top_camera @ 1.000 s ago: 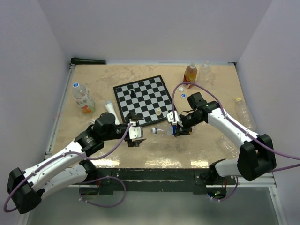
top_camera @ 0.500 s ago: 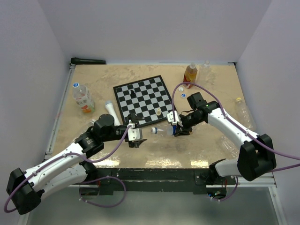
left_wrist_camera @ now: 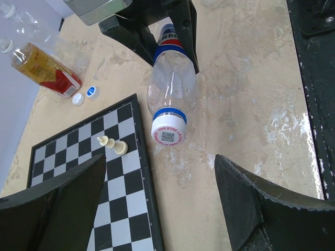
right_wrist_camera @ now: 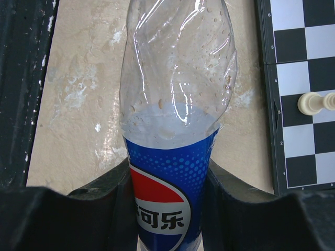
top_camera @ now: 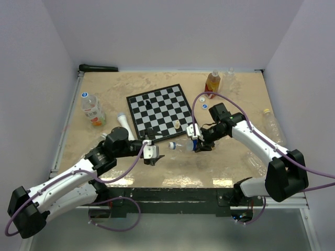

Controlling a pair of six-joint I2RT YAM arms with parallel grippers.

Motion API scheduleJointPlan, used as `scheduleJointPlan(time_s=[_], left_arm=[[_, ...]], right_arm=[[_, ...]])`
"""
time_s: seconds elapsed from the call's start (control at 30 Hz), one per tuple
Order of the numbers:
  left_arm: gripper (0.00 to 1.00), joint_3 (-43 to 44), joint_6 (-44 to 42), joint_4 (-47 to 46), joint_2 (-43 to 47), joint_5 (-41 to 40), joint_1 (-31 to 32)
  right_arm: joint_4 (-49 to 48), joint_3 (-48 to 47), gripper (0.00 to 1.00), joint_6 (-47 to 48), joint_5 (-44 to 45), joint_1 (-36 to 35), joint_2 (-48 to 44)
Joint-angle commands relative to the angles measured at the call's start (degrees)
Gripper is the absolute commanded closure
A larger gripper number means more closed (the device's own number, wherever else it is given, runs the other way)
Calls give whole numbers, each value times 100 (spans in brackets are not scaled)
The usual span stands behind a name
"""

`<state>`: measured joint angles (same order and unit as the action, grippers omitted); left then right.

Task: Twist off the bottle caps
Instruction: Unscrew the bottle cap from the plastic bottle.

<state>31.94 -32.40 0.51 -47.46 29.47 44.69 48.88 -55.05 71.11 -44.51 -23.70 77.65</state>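
Observation:
A clear Pepsi bottle point(top_camera: 183, 145) with a blue label lies sideways just off the chessboard's near edge. My right gripper point(top_camera: 197, 143) is shut on its labelled body point(right_wrist_camera: 175, 172), with a finger point(right_wrist_camera: 99, 209) pressed on each side. Its white bottle cap point(left_wrist_camera: 168, 132), on the neck above a blue ring, points at my left gripper point(top_camera: 152, 152). That gripper point(left_wrist_camera: 162, 201) is open, its fingers point(left_wrist_camera: 251, 204) spread wide and a short way short of the cap, touching nothing. Two loose bottle caps, one white point(left_wrist_camera: 77, 99) and one blue point(left_wrist_camera: 91, 91), lie on the table near the back right.
The chessboard point(top_camera: 159, 110) carries a cream piece point(top_camera: 178, 124) near the held bottle and a black piece point(top_camera: 148, 103). Other bottles: blue-capped one point(top_camera: 92, 110) at left, white one point(top_camera: 123, 123) lying by the board, orange one point(top_camera: 211, 83) at back, clear one point(top_camera: 273, 127) at right.
My left gripper has shifted slightly near the bottle's cap end, and its jaws have narrowed a little. The right gripper and the bottle have stayed put.

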Motion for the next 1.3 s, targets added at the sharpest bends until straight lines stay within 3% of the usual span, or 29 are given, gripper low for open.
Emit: scheduleJointPlan(time_s=[0.0,0.37,0.83,1.0,1.17,1.27], left_arm=[[13,154,-144,-209,-219,339,5],[28,383,260,-771,-984,515,31],[47,418,612,-1071,-1283,753,67],[64,453,717,-1062,-1318,762,84],[100,567,1497,-1176,-1318,621,84],[100,699,2157,-975,-1318,403,84]], right_arm=[[51,-120,100,8,-93,-29,31],[60,-120,100,17,-84,-47,14],[69,-120,100,17,-75,-55,31],[69,-129,100,8,-75,-55,31],[60,-129,100,17,-58,-55,31],[69,-129,100,-1,-58,-55,49]])
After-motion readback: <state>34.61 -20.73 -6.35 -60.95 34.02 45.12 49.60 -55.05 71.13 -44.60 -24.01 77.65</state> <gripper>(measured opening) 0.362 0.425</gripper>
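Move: The bottle cap faces the open left gripper, about 4 cm to its right, level with it fore and aft, and some 3 cm lower. The plastic bottle's middle is roughly 12 cm to the right and 6 cm below. The light chess piece stands on the table about 10 cm ahead and 10 cm right, and the chessboard's centre is about 16 cm ahead and 2 cm right. From the right gripper the cap lies some 13 cm left and 5 cm up. Bring the left gripper down and to the right onto the bottle cap, about 3 cm each way, closing the fingers as you go until they pinch the cap from both sides. Roll the wrist some 15 degrees about the fingers' own line, counter-clockwise as seen from the left hand facing the cap, with the last few degrees after the fingers have shut. Keep the right gripper holding the bottle by its label. ##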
